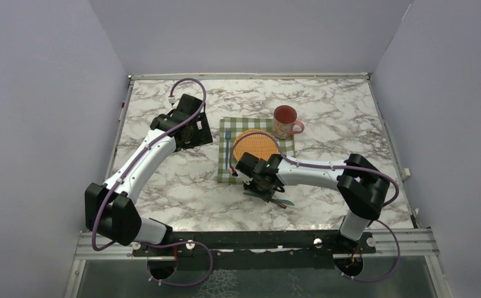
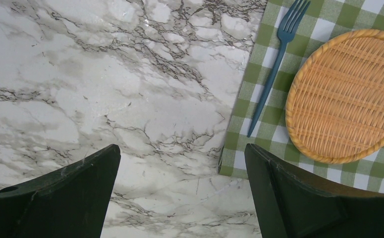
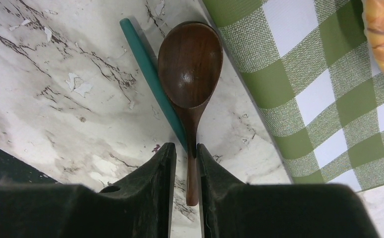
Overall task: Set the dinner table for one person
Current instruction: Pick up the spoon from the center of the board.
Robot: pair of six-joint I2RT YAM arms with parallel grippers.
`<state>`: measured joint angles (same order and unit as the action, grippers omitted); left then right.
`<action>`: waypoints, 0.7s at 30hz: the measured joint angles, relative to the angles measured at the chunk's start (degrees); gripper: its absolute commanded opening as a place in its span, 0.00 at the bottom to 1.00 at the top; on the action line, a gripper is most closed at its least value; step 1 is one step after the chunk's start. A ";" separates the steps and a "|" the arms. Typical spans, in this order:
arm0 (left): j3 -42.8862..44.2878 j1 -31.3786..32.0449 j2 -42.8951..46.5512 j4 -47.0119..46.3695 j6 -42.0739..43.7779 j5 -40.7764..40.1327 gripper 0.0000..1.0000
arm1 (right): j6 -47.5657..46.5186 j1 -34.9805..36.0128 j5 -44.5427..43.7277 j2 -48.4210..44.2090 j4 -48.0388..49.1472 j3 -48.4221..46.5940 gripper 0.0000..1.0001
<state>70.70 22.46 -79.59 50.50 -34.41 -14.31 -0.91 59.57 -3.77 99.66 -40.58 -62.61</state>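
On the marble dinner table [image 1: 182, 192], near its middle, lies a green-and-white checked cloth [image 1: 224, 176]. It carries a round wicker plate [image 1: 253, 144], a blue fork [image 2: 274, 69] to the plate's left, and a red mug [image 1: 284, 121] at its far right corner. My right gripper [image 3: 186, 146] is low at the cloth's near edge. Its jaws are closing on the thin handle of a dark wooden spoon [image 3: 190, 64]. A teal utensil handle [image 3: 145, 59] lies slanted against the spoon and runs in at the fingertips. My left gripper [image 2: 182, 148] hovers wide open over bare marble left of the cloth.
Grey walls close in the table on three sides, and a metal frame [image 1: 250, 76] edges it. The arm bases sit on a black rail [image 1: 256, 239] at the near edge. The cloth's corner [image 3: 318, 84] lies just right of the spoon.
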 measured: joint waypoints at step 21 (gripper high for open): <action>0.00 0.00 0.00 0.00 0.00 0.96 0.99 | 1.38 0.00 -0.74 -0.83 -2.56 -1.09 0.01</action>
<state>70.70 22.46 -79.59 50.50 -34.41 -13.34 0.47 59.57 -4.51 98.83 -43.13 -63.70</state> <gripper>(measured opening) 0.988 0.058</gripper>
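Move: The right hand's parted fingertips already straddle the spoon's handle; the spoon's middle lies about 1 cm ahead, 2 cm left and 1 cm below. The knife lies across beneath, its middle level with the hand, about 1 cm left and 2 cm down; the wicker plate is some 18 cm ahead and 5 cm left. From the left hand, the spoon is about 11 cm back, 22 cm right and 15 cm below. The right fingers close and pinch the spoon's handle, then the hand starts straight up, rising about 1 cm. ##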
